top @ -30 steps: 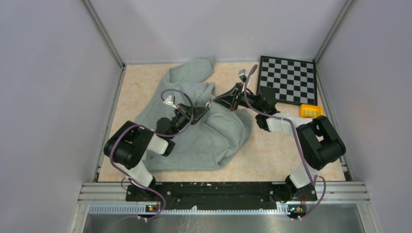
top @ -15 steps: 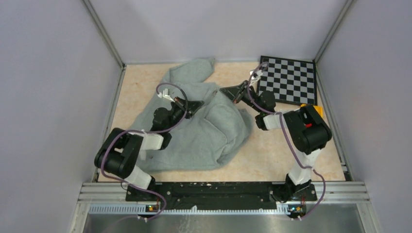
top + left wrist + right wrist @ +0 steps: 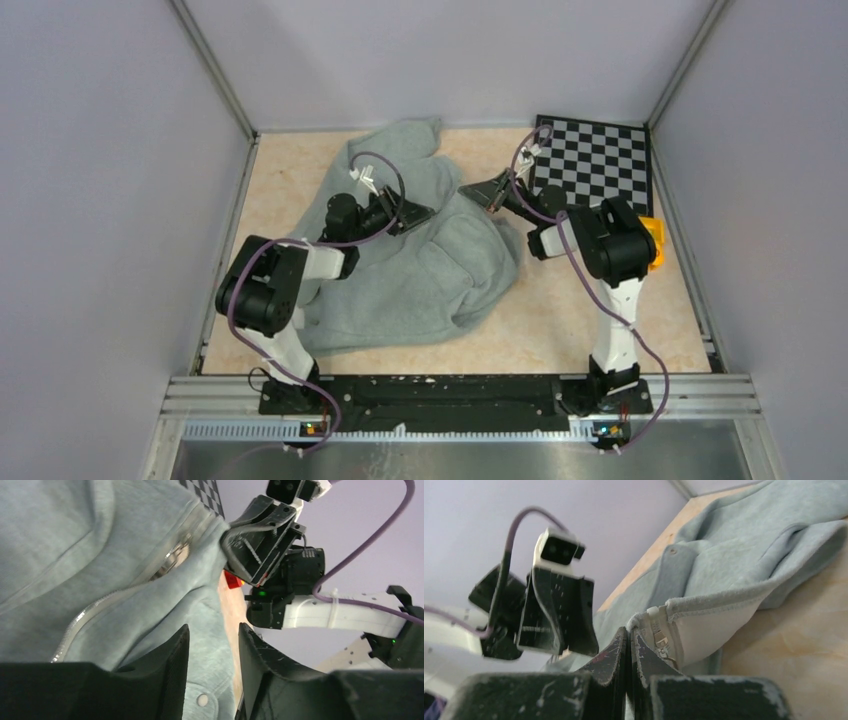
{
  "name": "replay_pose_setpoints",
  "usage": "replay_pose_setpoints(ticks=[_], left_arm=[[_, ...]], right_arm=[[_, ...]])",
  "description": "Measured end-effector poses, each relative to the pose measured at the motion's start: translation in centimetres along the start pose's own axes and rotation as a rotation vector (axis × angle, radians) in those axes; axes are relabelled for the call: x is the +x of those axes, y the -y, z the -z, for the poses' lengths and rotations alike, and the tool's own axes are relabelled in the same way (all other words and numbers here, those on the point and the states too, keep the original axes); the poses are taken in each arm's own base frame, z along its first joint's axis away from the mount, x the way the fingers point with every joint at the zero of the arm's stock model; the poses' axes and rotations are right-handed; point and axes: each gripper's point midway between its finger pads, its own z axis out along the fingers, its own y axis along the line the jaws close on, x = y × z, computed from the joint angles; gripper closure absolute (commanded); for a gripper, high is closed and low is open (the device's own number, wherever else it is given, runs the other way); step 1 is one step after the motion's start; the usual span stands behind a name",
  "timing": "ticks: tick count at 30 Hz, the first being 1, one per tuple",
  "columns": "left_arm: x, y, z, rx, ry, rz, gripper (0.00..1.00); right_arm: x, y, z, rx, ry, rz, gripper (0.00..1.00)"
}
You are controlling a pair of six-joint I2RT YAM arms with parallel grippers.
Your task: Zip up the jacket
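The light-grey fleece jacket [image 3: 420,270] lies crumpled on the left and middle of the table. Its pale zipper [image 3: 95,607] runs up to a metal pull [image 3: 172,560]. My right gripper [image 3: 470,188] is shut on the jacket's front edge beside the zipper's end [image 3: 659,632] and holds that corner a little off the table. In the right wrist view its jaws [image 3: 628,629] are pressed together with fabric at the tips. My left gripper [image 3: 424,213] hovers over the jacket just left of it, open [image 3: 214,629], with fleece [image 3: 210,655] and a strip of bare tabletop showing behind the gap.
A black-and-white checkerboard [image 3: 592,163] lies at the back right. A small yellow block [image 3: 652,232] sits right of my right arm. Grey walls close in the table on three sides. Bare tabletop [image 3: 560,320] shows right of the jacket.
My left gripper has opened, let go of the fabric and moved toward the back. My right gripper has pulled the jacket's edge toward the back and kept hold of it.
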Motion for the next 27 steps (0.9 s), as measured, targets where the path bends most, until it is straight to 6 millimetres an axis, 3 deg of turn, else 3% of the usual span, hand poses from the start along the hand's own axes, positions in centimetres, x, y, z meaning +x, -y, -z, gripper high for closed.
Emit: replay_pose_setpoints(ticks=[6, 10, 13, 15, 18, 27], left_arm=[[0.0, 3.1, 0.0, 0.101, -0.049, -0.095, 0.47], [0.1, 5.3, 1.4, 0.205, -0.041, -0.049, 0.45], [0.9, 5.9, 2.9, 0.246, -0.037, 0.038, 0.44], [1.6, 5.9, 3.8, 0.255, -0.04, 0.102, 0.44], [2.3, 5.8, 4.5, 0.255, -0.049, 0.177, 0.43], [2.8, 5.9, 5.0, 0.263, -0.061, 0.235, 0.3]], right_arm=[[2.1, -3.5, 0.7, -0.151, -0.162, 0.038, 1.0], [2.5, -9.0, 1.3, -0.306, -0.255, 0.138, 1.0], [2.7, -13.0, 1.7, -0.421, -0.3, 0.224, 1.0], [2.8, -14.7, 2.0, -0.473, -0.319, 0.267, 1.0], [3.5, -15.8, 2.3, -0.516, -0.351, 0.29, 1.0], [3.9, -16.2, 2.2, -0.53, -0.356, 0.301, 1.0]])
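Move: My left hand is empty, its fingers partly open. The zipper pull hangs about 4 cm ahead of it, 4 cm to its right and 2 cm lower. My right fingertips, still pinching the jacket's bottom zip end, are some 5 cm ahead, 6 cm right and 1 cm above my left hand. The pocket flap lies roughly 13 cm below my left hand, 2 cm back and 5 cm right. From my right hand, the pull is about 1 cm back, 2 cm left and 3 cm lower. Keeping the zip end pinched, I draw my right hand back about 14 cm, lifting it 8 cm and easing left, tipping its fingers up and swinging them some 30 degrees counter-clockwise. My left hand rises, then follows back about 7 cm, rolling its left side down and opening its fingers wider around the dangling pull's approach, without closing on it. ##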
